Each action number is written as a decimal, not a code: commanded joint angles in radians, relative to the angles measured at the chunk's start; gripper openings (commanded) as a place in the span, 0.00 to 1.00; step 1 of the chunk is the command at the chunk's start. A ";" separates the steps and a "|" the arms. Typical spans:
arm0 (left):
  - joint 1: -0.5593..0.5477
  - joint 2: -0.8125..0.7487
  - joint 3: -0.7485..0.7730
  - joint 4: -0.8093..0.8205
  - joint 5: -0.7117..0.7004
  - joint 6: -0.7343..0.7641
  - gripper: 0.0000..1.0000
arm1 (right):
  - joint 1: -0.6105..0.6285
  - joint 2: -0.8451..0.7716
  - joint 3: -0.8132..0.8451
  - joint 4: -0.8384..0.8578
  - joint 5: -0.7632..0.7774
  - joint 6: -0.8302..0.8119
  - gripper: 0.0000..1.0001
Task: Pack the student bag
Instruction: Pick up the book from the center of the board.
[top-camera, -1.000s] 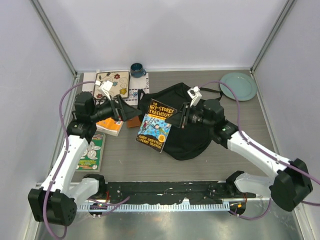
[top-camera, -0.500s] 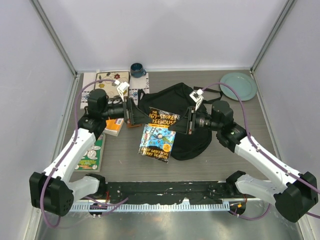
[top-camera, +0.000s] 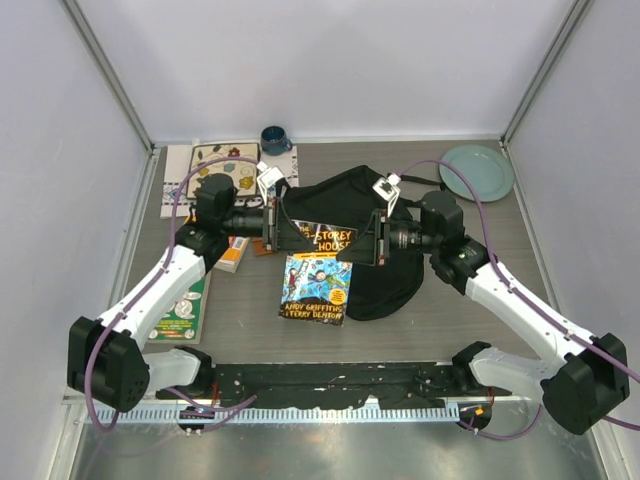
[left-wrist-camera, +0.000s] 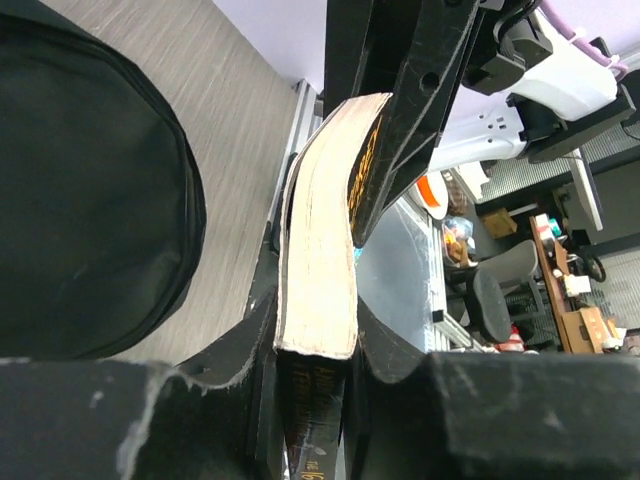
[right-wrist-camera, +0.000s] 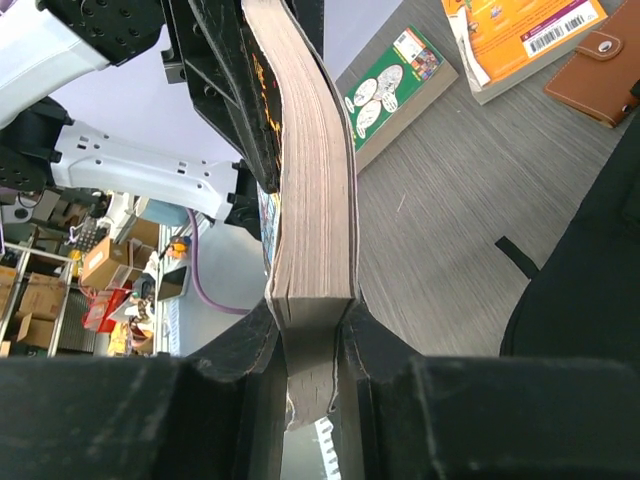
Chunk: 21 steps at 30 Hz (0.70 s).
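Note:
A paperback book (top-camera: 318, 272) with a black and blue cover hangs upright above the table, in front of the student bag (top-camera: 365, 205), a big black backpack lying at mid-table. My left gripper (top-camera: 276, 228) is shut on the book's top left edge, and my right gripper (top-camera: 376, 238) is shut on its top right edge. In the left wrist view the book's page block (left-wrist-camera: 318, 270) sits pinched between the jaws of the left gripper (left-wrist-camera: 318, 345), with the bag (left-wrist-camera: 90, 200) to the left. The right wrist view has the book (right-wrist-camera: 318, 190) clamped in the right gripper (right-wrist-camera: 312, 325).
A teal plate (top-camera: 477, 171) lies at the back right and a blue mug (top-camera: 274, 139) at the back. A patterned board (top-camera: 225, 165), an orange book (top-camera: 232, 254), a brown wallet (right-wrist-camera: 596, 64) and a green book (top-camera: 181, 305) lie on the left.
My left gripper has moved right to the book and shut on its left edge. The book has swung from tilted to nearly level and hangs a little lower. The right gripper has kept its grip.

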 joint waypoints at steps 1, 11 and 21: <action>-0.013 -0.004 0.032 0.026 0.033 0.004 0.00 | -0.033 -0.011 0.087 -0.064 0.099 -0.058 0.22; -0.011 -0.130 0.028 -0.102 -0.735 -0.078 0.00 | -0.036 -0.335 -0.146 -0.236 0.735 0.210 0.78; -0.086 -0.200 -0.134 0.262 -1.030 -0.358 0.00 | 0.057 -0.480 -0.491 0.190 0.706 0.628 0.79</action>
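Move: The book hangs between my hands, gripped by both at its upper left and right edges. Its middle is about 6 cm back and 3 cm right of my left hand, 3 cm lower; from my right hand it is 5 cm back, 6 cm left, 3 cm lower. On the table some 22 cm below, the bag's middle is 11 cm ahead and 11 cm right of my left hand, the wallet 12 cm ahead and 9 cm left of it. I take the book over into my left hand: its fingers keep their pinch on the book's left edge and swing it forward about 10 cm and half as far left, dipping a little and coming back up, turning some 50 degrees counter-clockwise. My right fingers open and let go; that hand goes forward and right, then back and down, ending about 8 cm right and 7 cm lower, turned clockwise. ##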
